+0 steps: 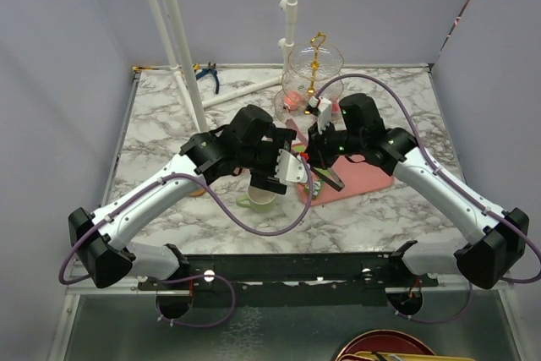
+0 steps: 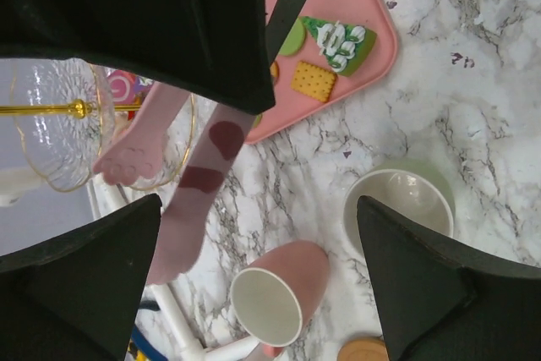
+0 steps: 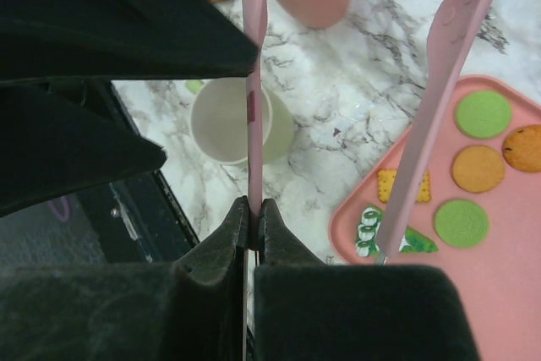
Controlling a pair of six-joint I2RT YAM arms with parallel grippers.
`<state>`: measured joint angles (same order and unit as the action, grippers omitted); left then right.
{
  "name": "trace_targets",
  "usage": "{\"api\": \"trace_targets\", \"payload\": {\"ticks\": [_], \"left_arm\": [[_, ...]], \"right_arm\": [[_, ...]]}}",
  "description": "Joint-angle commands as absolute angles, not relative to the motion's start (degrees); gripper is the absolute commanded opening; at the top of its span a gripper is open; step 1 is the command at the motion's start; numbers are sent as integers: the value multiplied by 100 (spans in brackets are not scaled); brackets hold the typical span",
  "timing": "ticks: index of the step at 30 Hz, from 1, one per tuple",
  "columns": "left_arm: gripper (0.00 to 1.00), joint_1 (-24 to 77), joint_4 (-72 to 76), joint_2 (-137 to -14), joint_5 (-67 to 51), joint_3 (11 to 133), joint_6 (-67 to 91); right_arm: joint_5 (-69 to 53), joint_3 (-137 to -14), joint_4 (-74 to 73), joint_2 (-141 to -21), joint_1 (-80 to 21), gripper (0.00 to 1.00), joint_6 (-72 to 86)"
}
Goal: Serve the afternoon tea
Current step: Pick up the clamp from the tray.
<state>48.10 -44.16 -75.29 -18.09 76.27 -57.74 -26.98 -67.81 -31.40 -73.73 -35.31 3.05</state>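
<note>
My right gripper [image 3: 254,207] is shut on one arm of the pink paw-tipped tongs [image 3: 252,82]; the tongs' other arm [image 3: 439,99] stands free over the pink tray [image 3: 507,293]. The tray holds green macarons [image 3: 483,113], orange ones [image 3: 478,168], a cracker [image 3: 396,185] and a green cake slice [image 3: 385,238]. My left gripper [image 2: 258,205] is open above the pink mug [image 2: 292,281], with the pale-green mug [image 2: 397,205] beside it and a brown coaster [image 2: 368,351] below. The tongs [image 2: 190,192] cross that view. The glass tiered stand [image 1: 313,69] stands at the back.
White pipes [image 1: 182,40] rise from the marble table [image 1: 169,116] at the back left, with blue pliers [image 1: 207,75] by them. Both arms meet mid-table, left gripper [image 1: 283,171] and right gripper [image 1: 325,158] close together. A red bowl [image 1: 385,346] lies below the table's front edge.
</note>
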Motion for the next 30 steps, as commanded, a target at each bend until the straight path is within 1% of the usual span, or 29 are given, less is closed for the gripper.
{"api": "trace_targets", "payload": {"ticks": [1, 8, 12, 19, 22, 25, 30], "left_arm": [[99, 4878, -4200, -7333, -1550, 7685, -6121], [99, 4997, -4150, -6964, -1271, 7247, -6387], [90, 5065, -4404, -6986, -1253, 7191, -6465], [81, 5075, -4504, -7334, -1084, 7527, -6381], [75, 5077, -4614, -7356, -1127, 7575, -6448], [67, 5086, -4884, -7370, -1131, 7547, -6518], [47, 5083, -5281, -7422, -1076, 7565, -6539]], "right_arm": [[-3114, -7217, -4053, -7580, -3660, 1, -237], [-3198, -7535, -4256, -7615, -3725, 1, -360], [-3324, -7775, -4319, -7714, -3780, 1, -416], [-3319, -8170, -4785, -8025, -3990, 1, -620], [-3197, -8279, -4849, -8088, -4025, 1, -634], [-3172, -8455, -4895, -8122, -4038, 1, -660], [-3078, -8794, -5210, -8204, -4060, 1, -845]]}}
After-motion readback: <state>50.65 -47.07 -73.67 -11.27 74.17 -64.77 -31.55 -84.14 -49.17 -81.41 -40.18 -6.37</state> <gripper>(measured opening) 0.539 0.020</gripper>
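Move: The clamp's heart-marked pink arm, still pinched by the right hand, lies about 3 cm ahead of the left hand's open fingers and 2 cm to their right, at about their height. Those fingers are some 6 cm left and 2 cm back of the right hand. From the left hand, the green mug is about 2 cm ahead, 5 cm left and 16 below; the tray is 10 ahead, 15 right and 20 below; the pink mug is 11 ahead, 12 left and 15 below. The clamp, still gripped by the right hand, is drawn back about 3 cm, a little left and up, turning some 15 degrees counter-clockwise, so its pink arm comes between the left fingers. The left hand rises 1.5 cm, then sinks nearly 3 while easing slightly left, its fingers closing to about half open around the arm. ##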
